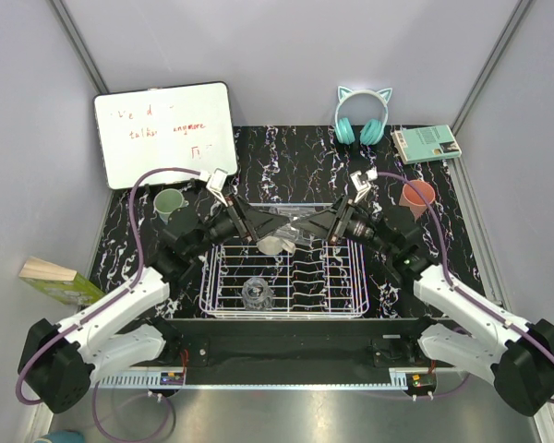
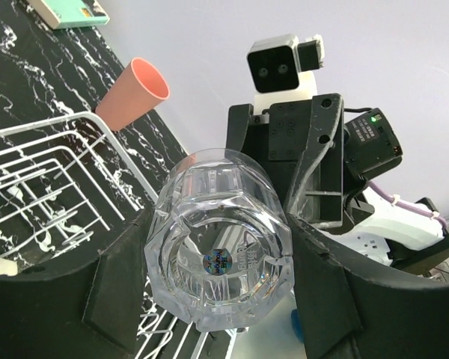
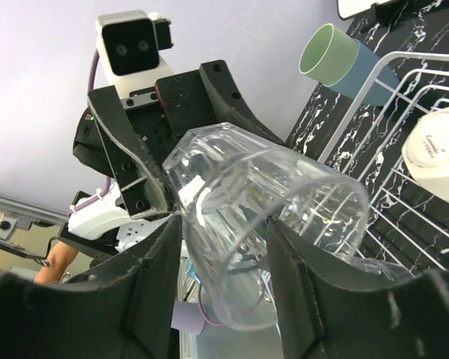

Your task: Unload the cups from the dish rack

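A clear glass hangs on its side above the dish rack, held from one end. My left gripper is shut on its thick base, with fingers pressed on both sides. My right gripper is closing on it near the rim. A cream mug and a second clear glass sit in the rack. The mug also shows in the right wrist view. A pale green cup stands left of the rack, nested in a blue one. A pink cup stands to the right.
A whiteboard leans at the back left. Teal cat-ear headphones and a green box lie at the back right. A book sits off the table's left edge. The two arms meet nose to nose over the rack.
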You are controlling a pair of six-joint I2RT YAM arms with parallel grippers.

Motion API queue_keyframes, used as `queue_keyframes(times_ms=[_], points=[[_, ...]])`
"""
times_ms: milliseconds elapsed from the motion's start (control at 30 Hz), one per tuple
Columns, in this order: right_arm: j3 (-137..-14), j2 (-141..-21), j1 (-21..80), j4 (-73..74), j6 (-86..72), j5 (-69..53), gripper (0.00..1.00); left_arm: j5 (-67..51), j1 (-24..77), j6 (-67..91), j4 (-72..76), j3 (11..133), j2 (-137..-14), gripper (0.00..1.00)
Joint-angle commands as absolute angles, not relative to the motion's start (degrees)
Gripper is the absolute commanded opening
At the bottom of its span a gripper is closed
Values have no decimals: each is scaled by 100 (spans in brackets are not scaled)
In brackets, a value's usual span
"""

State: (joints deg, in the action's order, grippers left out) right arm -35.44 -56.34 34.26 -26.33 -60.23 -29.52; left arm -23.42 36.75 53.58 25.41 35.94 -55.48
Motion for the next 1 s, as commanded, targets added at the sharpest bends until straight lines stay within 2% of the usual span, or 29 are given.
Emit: queue_keyframes(times_ms=[0, 100, 133, 200, 233, 267, 433, 467, 533, 567, 667, 733, 867, 967], points=[[-3806, -5888, 3665, -3111, -6012, -2997, 50, -2452, 3770, 5405, 3199, 3595, -5581, 0], [-3832, -5950, 3744, -3120, -5959, -2945, 41, -2435, 3779, 5370, 3182, 3577, -5590, 0], [-3806, -5941, 3753, -3103, -5942, -2927, 31, -2435, 3779, 5361, 3156, 3568, -5581, 0], [-3779, -5880, 3753, -3068, -5915, -2901, 18, -2417, 3779, 5335, 3112, 3560, -5564, 0], [-3744, -5828, 3753, -3015, -5889, -2857, 5, -2426, 3779, 5318, 3094, 3568, -5563, 0], [-3735, -5801, 3753, -2989, -5880, -2830, 1, -2400, 3779, 5300, 3076, 3568, -5537, 0], [-3648, -5582, 3753, -2787, -5810, -2777, 0, -2303, 3771, 5125, 2638, 3744, -5511, 1], [-3639, -5546, 3753, -2743, -5783, -2777, 0, -2303, 3753, 5028, 2315, 3831, -5493, 14], [-3560, -5389, 3753, -2628, -5722, -2742, 0, -2277, 3718, 4607, 1883, 4182, -5467, 45], [-3533, -5336, 3744, -2567, -5704, -2725, 0, -2224, 3657, 4484, 1481, 4305, -5441, 72], [-3445, -5090, 3753, -2365, -5617, -2611, 0, -1927, 3534, 4167, 777, 4754, -5353, 95], [-3437, -4871, 3753, -2075, -5512, -2444, 0, -1750, 3472, 4052, 546, 4948, -5291, 99], [-3524, -4466, 3744, -1347, -5204, -2110, 0, -1495, 3253, 3955, 238, 5062, -5028, 99], [-3708, -4070, 3744, -249, -4905, -1312, 0, -1293, 3208, 3929, 36, 5019, -4844, 99]])
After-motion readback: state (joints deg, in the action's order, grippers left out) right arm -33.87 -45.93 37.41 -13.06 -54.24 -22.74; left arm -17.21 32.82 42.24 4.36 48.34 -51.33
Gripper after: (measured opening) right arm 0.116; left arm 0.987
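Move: The left fingers already hold the clear cup sideways, its middle about 1 cm ahead and 3 cm to the right, level with them; from the open right fingers it lies roughly 4 cm left and 1 cm ahead, also level. Some 15 cm below, the white mug stands about 2 cm ahead of each hand, 3 cm left of the left one and 8 cm left of the right one. The small glass in the rack is around 12 cm nearer the base than the mug and 4 cm to its left. Ease the right gripper about 1 cm left and close it on the clear cup's wall at the open end, one finger inside, while the left keeps its hold; let both rise and draw back slightly. Then open the left gripper and pull it away left, forward and up, some 5 cm, as the right lowers the cup about 4 cm and carries it 3 cm right. ##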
